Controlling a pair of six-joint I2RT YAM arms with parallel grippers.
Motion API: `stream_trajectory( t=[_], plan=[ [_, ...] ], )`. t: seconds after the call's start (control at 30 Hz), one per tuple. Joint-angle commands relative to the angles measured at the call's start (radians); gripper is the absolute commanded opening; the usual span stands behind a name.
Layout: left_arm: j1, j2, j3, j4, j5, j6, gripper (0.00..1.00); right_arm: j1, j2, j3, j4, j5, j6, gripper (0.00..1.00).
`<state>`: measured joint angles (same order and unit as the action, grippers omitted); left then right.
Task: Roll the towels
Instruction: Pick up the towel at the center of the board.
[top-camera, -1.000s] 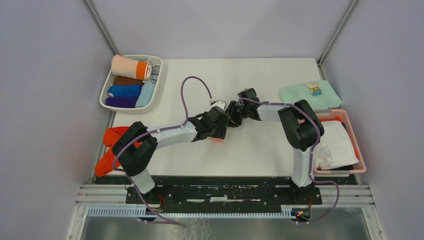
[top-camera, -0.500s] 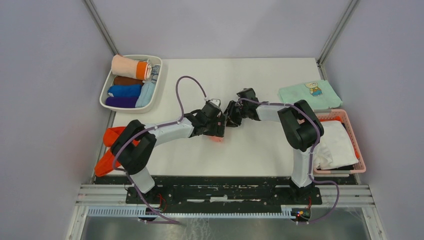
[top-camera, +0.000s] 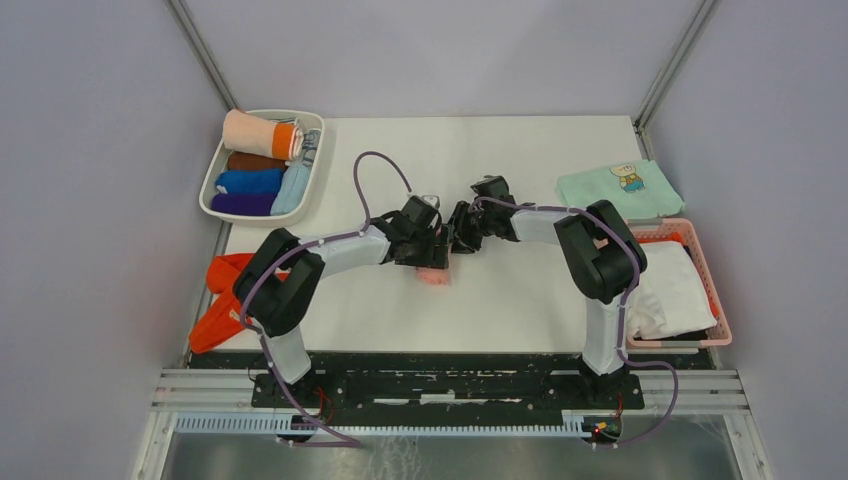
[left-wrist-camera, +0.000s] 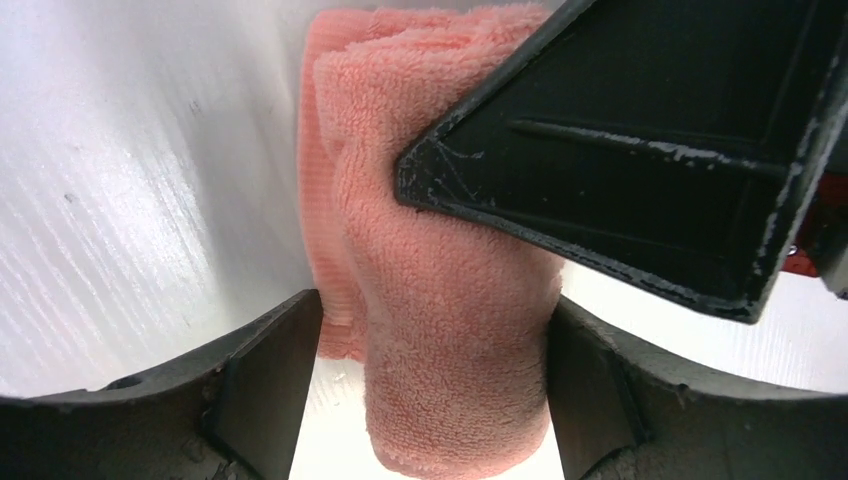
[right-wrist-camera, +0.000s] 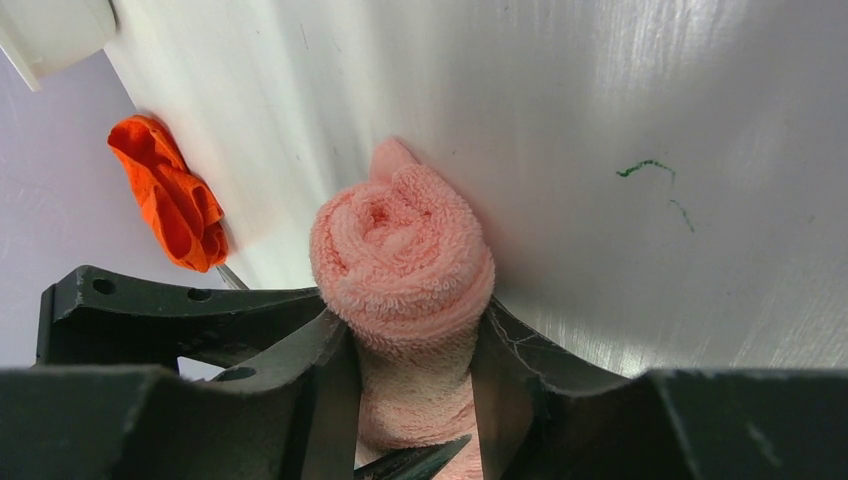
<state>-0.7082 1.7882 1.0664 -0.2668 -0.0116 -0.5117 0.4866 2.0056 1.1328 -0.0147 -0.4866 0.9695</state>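
A pale pink towel (top-camera: 433, 275), rolled into a tight cylinder, lies at the table's middle. My right gripper (right-wrist-camera: 415, 380) is shut on one end of the roll (right-wrist-camera: 400, 250), both fingers pressing into the terry. My left gripper (left-wrist-camera: 432, 390) straddles the other end (left-wrist-camera: 450, 330) and stands open: its right finger touches the cloth while a gap shows beside the left finger. A right gripper finger (left-wrist-camera: 640, 150) crosses above the roll in the left wrist view. In the top view both grippers (top-camera: 437, 255) (top-camera: 452, 240) meet over it. Red-orange towels (top-camera: 222, 300) (right-wrist-camera: 170, 205) lie crumpled at the table's left edge.
A white tray (top-camera: 208, 190) holding several rolled towels stands at the back left. A mint-green cloth with a cartoon print (top-camera: 620, 188) lies flat at the right. A pink basket (top-camera: 680, 343) with white cloth sits near the right arm's base.
My left gripper has opened, uncovering more of the pink roll. The right gripper has stayed on the roll.
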Motion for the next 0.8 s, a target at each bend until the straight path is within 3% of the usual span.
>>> stream_trajectory(
  t=[0.0, 0.3, 0.77],
  plan=[
    [0.004, 0.062, -0.014, -0.007, 0.048, -0.038, 0.82, 0.025, 0.028, -0.01, -0.088, 0.097, -0.06, 0.45],
    [-0.006, 0.122, -0.039, 0.003, 0.046, -0.072, 0.7, 0.039, 0.016, -0.005, -0.088, 0.098, -0.074, 0.45],
    [-0.009, 0.021, -0.139, 0.081, 0.018, -0.213, 0.31, 0.061, -0.047, 0.027, -0.099, 0.078, -0.112, 0.48]
  ],
)
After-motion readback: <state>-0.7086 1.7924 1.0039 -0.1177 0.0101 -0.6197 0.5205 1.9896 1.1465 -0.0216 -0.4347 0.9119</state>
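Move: The rolled pink towel lies between the left hand's open fingers, its middle about 3 cm ahead and 1 cm to the right, level with them. The right hand already pinches its far end; from there the towel's middle is some 2 cm back and 1 cm left, at the same height. The orange cloth is roughly 40 cm left of the left hand and 7 cm back. The left hand edges about 1.5 cm right and closes around the rolled towel; the right keeps its pinch. ##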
